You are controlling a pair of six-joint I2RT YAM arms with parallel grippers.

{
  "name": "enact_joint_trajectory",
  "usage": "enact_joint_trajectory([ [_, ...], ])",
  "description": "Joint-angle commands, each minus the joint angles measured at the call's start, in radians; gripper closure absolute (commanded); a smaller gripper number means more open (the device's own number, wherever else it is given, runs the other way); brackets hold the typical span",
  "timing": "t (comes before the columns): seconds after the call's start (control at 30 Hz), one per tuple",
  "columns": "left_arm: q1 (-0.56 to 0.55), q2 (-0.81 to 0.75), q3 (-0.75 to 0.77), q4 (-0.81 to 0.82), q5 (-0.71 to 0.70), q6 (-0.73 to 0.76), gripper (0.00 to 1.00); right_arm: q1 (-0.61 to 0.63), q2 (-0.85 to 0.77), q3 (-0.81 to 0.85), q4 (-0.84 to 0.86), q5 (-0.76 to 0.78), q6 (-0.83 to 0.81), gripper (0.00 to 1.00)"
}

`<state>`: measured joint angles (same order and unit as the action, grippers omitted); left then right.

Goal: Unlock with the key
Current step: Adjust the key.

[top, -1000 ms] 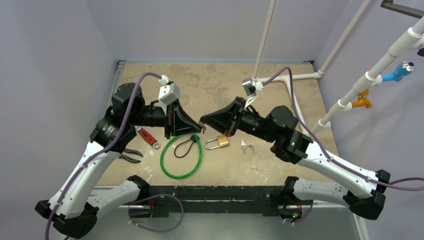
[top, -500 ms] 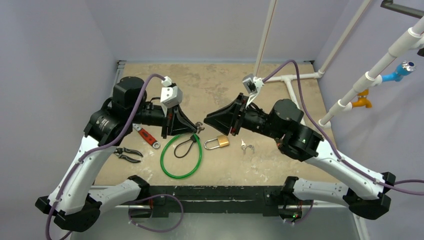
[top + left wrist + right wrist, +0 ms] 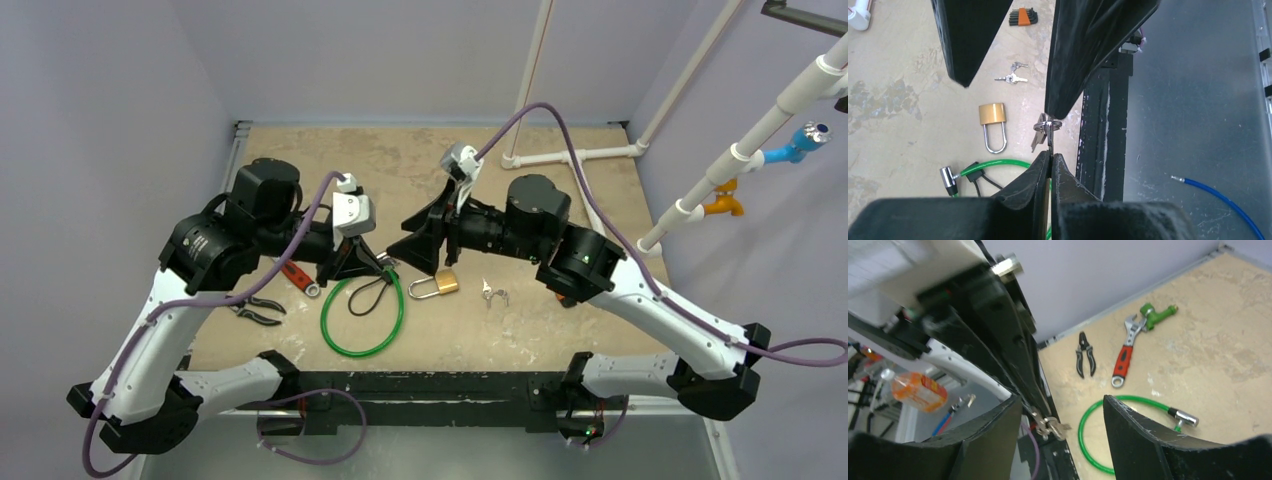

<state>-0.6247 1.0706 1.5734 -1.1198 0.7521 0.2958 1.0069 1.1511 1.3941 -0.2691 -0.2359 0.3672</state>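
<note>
My left gripper point(image 3: 385, 262) is shut on the blade of a silver key point(image 3: 1048, 134). The key's ring and a second key hang just past the fingertips, above the table's near edge. My right gripper point(image 3: 402, 243) faces it with its jaws open. The key bunch point(image 3: 1050, 426) hangs just off the tip of one of the right fingers, touching neither. The brass padlock point(image 3: 446, 284) lies flat on the table with its shackle closed, just right of the left gripper; in the left wrist view the padlock point(image 3: 993, 120) lies left of the key.
A green cable lock point(image 3: 362, 316) loops on the table below the grippers. A red-handled wrench point(image 3: 296, 274) and black pliers point(image 3: 257, 310) lie to the left. Another small key bunch point(image 3: 492, 293) lies right of the padlock. An orange hex-key set point(image 3: 1023, 16) lies beyond those keys.
My right gripper has opened and let go of the key, and its arm has swung left. My left gripper has kept the key and sunk slightly toward the table.
</note>
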Motion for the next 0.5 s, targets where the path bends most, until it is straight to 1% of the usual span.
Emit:
enact_joint_trajectory([
  [0.0, -0.020, 0.001, 0.062, -0.080, -0.026, 0.072, 1.00, 0.001, -0.002, -0.017, -0.028, -0.114, -0.115, 0.39],
  [0.07, -0.020, 0.011, 0.081, -0.101, -0.023, 0.097, 1.00, 0.007, 0.006, -0.001, -0.055, -0.114, -0.156, 0.43],
  [0.17, -0.020, 0.025, 0.098, -0.134, -0.041, 0.122, 1.00, 0.016, -0.010, -0.007, -0.046, -0.096, -0.177, 0.48],
  [0.3, -0.030, 0.035, 0.097, -0.168, -0.056, 0.151, 1.00, 0.022, 0.007, 0.031, -0.084, -0.148, -0.208, 0.60],
  [0.47, -0.045, 0.052, 0.103, -0.172, -0.077, 0.152, 1.00, 0.046, 0.056, 0.071, -0.120, -0.190, -0.236, 0.68],
])
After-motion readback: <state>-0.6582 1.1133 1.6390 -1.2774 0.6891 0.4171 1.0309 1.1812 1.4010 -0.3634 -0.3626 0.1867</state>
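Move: The key, with its ring, is still pinched in the left fingertips, about 2 cm right of that hand point and 1 cm below it. From the open right hand it lies some 3 cm to the left, 2 cm back and 4 cm below. On the table roughly 40 cm under the right hand lie the padlock, 8 cm ahead and 5 cm right, and the black cable lock, 7 cm ahead and 8 cm left. The key and ring stay in the left hand's shut fingers, which sink about 1.5 cm and ease 1 cm left. The right hand comes to them, first dropping quickly some 3 cm, then drawing back about 2 cm while turning roughly 10 degrees counter-clockwise, its fingers narrowing around the ring end from well open to about a third. ##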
